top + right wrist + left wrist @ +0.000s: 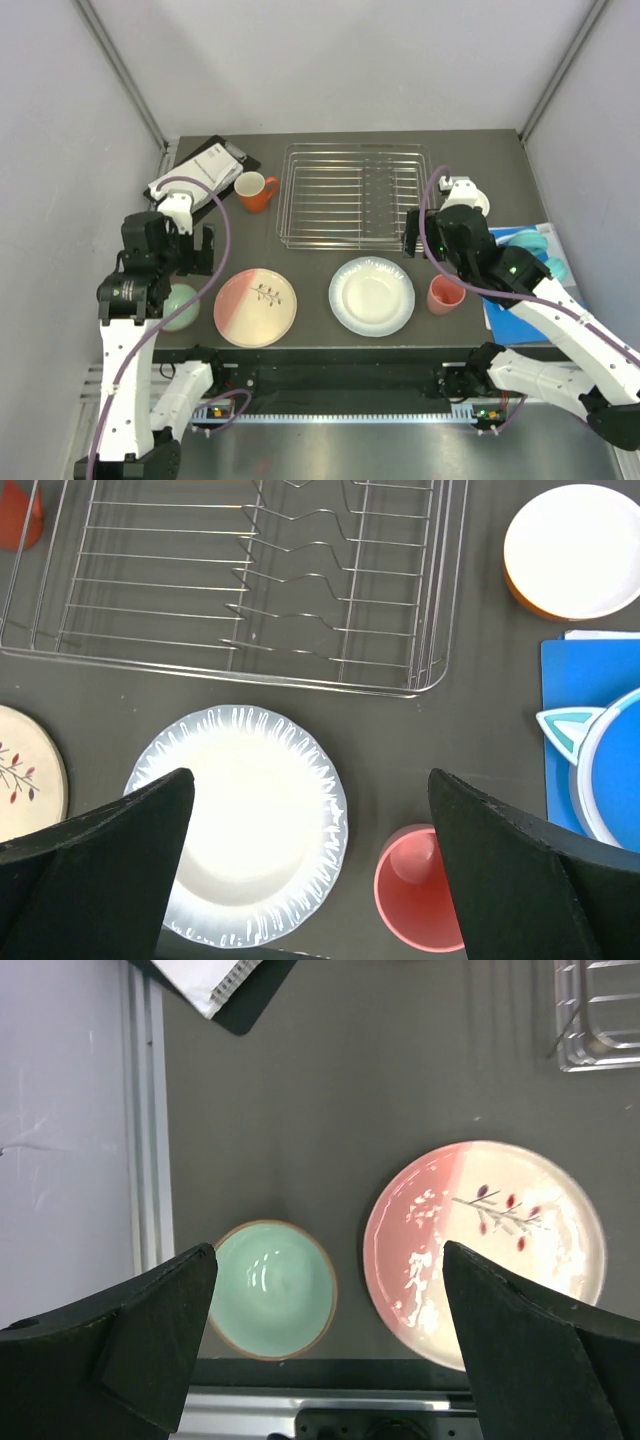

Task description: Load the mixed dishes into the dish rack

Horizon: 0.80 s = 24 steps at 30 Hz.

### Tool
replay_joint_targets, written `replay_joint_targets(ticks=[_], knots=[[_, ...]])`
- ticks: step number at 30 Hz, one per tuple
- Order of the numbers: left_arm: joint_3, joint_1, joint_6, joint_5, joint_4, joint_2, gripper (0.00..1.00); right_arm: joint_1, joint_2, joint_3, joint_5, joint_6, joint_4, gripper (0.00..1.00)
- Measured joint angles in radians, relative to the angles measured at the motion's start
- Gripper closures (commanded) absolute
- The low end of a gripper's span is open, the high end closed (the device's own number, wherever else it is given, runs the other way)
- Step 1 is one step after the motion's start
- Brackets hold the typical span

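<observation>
The silver wire dish rack (pixel 353 195) (pixel 240 580) stands empty at the back middle. An orange mug (pixel 255 191) sits left of it. Along the front lie the mint green bowl (pixel 180 305) (pixel 272 1288), the pink-and-cream plate (pixel 255 307) (pixel 490 1250), the white blue-rimmed plate (pixel 372 295) (pixel 245 820) and the salmon-pink cup (pixel 445 295) (pixel 425 885), upright. My left gripper (pixel 195 250) (pixel 328 1250) hovers open above the gap between bowl and pink plate. My right gripper (pixel 415 232) (pixel 310 775) hangs open over the white plate's right edge, holding nothing.
A black-and-white booklet (pixel 205 175) (pixel 215 985) lies at the back left. A white bowl with an orange outside (pixel 470 200) (pixel 572 550) sits right of the rack. Turquoise items on a blue sheet (pixel 530 250) (pixel 600 770) lie at the right edge. Grey walls close three sides.
</observation>
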Motion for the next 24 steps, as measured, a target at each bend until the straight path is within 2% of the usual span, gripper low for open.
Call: replay_joint_targets(ticks=[3,10,20,24], knots=[[-0.034,0.000,0.067,-0.037,0.010,-0.008,0.01,0.000,-0.003,0.000,0.000,0.001,-0.002,0.00],[-0.228,0.000,0.280,-0.140,-0.047,-0.048,0.02,0.002,-0.039,-0.003,0.023,0.017,-0.001,0.00],[-0.296,0.000,0.359,-0.153,-0.116,-0.160,0.02,0.005,-0.029,-0.087,0.042,0.037,0.006,0.00],[-0.378,0.000,0.378,-0.164,-0.111,-0.163,0.02,0.005,-0.029,-0.109,0.041,0.043,0.027,0.00]])
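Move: The green bowl is behind and below the open left hand: about 9 cm back, 8 cm to its left and 22 cm down. Level with the bowl, some 20 cm to the right of it, lies the pink-and-cream plate; the notebook is about 26 cm ahead of the left hand and 3 cm to its left, the orange mug 24 cm ahead and 12 cm to its right. From the right hand the green bowl is roughly 58 cm left and 12 cm back. The left hand sinks about 11 cm towards the green bowl while drawing back nearly 7 cm and easing some 4 cm left, its left side rolling up about 20 degrees and its fingers tipping down by a similar amount, wide open and touching nothing; the descent nearly pauses midway while the backward travel goes on. The right hand, also open, first rises slightly and edges right, then settles about 3 cm lower than it began, above the area of the white plate and the red cup. ##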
